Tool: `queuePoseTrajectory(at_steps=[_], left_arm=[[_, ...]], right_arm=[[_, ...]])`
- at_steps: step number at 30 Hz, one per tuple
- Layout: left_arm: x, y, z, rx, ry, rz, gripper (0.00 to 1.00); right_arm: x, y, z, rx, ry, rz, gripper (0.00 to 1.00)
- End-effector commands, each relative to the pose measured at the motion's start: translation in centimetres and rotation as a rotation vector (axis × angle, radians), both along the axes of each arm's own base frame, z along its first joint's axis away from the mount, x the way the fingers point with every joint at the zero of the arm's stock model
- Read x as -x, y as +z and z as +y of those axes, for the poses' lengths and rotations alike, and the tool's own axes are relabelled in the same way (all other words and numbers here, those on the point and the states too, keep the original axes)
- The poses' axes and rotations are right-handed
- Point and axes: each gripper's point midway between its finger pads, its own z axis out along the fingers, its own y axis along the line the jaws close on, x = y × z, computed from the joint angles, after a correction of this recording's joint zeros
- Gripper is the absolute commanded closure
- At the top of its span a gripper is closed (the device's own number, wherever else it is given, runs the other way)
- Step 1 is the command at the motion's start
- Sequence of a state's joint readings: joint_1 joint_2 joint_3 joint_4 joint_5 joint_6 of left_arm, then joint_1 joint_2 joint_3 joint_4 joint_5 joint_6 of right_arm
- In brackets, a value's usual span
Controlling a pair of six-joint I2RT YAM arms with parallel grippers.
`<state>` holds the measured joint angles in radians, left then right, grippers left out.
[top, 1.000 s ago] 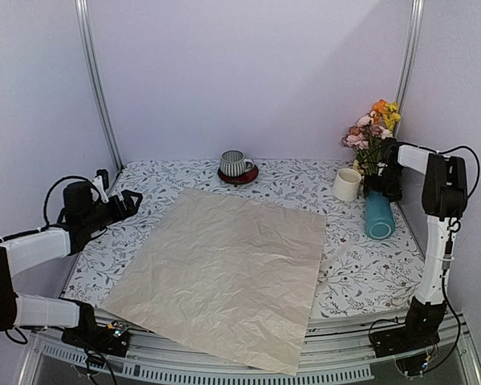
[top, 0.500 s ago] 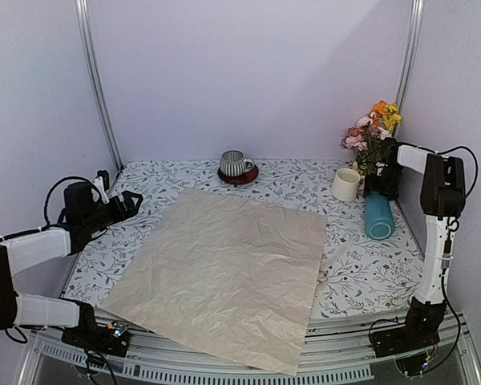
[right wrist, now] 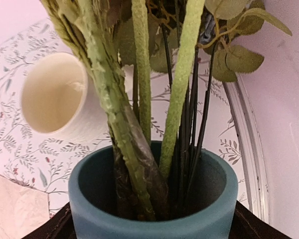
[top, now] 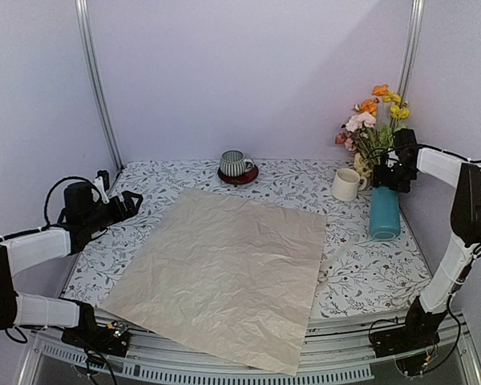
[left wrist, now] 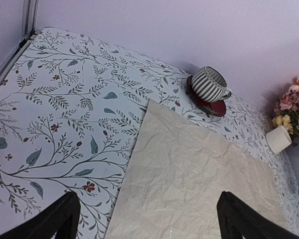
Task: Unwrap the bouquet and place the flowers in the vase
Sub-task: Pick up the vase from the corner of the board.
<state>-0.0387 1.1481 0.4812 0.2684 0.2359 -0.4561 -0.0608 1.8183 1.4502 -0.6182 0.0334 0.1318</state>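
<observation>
The teal vase [top: 384, 212] leans back at the table's right edge, with the flowers [top: 373, 120] in it, pink, orange and yellow blooms on top. In the right wrist view the green stems [right wrist: 139, 99] go down into the vase [right wrist: 154, 219]. My right gripper [top: 401, 172] [right wrist: 154, 225] is shut on the vase just under its rim, one finger on each side. The bouquet's crinkled paper [top: 224, 269] [left wrist: 199, 179] lies flat and unwrapped mid-table. My left gripper [top: 131, 200] [left wrist: 149, 224] hovers open over the paper's left edge, holding nothing.
A cream mug [top: 346, 184] [right wrist: 55, 97] stands just left of the vase. A striped grey cup on a red saucer [top: 236, 164] [left wrist: 209, 85] sits at the back centre. Frame posts [top: 406, 56] rise at both back corners; the right wall is close to the vase.
The vase has gone from tipped toward the back to more upright, and the flowers have risen with it. The right arm has swung up and outward. The left arm has not moved.
</observation>
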Motion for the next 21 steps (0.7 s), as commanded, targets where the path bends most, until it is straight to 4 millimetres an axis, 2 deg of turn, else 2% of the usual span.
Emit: queuePoseTrajectory(at_steps=[1, 7, 12, 21], left_arm=[[0.1, 0.0, 0.1, -0.009, -0.008, -0.003, 0.02], [0.2, -0.1, 0.1, -0.012, -0.006, -0.002, 0.02], [0.1, 0.1, 0.1, -0.012, -0.007, -0.006, 0.02], [0.1, 0.1, 0.0, -0.010, -0.010, -0.007, 0.02]], right_arm=[[-2.5, 10.4, 1.4, 0.056, 0.035, -0.403, 0.40], [-0.3, 15.1, 2.4, 0.081, 0.045, -0.599, 0.42], [1.8, 18.1, 3.6, 0.104, 0.077, -0.738, 0.45], [5.4, 23.3, 8.7, 0.114, 0.223, -0.973, 0.46]])
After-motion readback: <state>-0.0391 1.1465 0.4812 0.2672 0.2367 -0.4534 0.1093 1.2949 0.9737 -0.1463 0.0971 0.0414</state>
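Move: The right hand already holds the blue vase near its mouth, clear of its resting spot; the vase's middle lies about 10 cm back and 4 cm below. The flower heads are some 20 cm ahead, 3 cm left and 8 cm higher. The white mug stands about 5 cm ahead, 10 cm left and 9 cm below. From the left hand the vase is about 74 cm right, level ahead-wise, 6 cm lower. Upward above all, about 10 cm, the right hand carries the gripped vase, drifting some 6 cm left and 5 cm back towards the base. On the way the wrist tips the fingers up about 30 degrees, with a slight counter-clockwise turn, swinging the vase's mouth up from its low forward lean. The fingers keep their hold at the rim. ##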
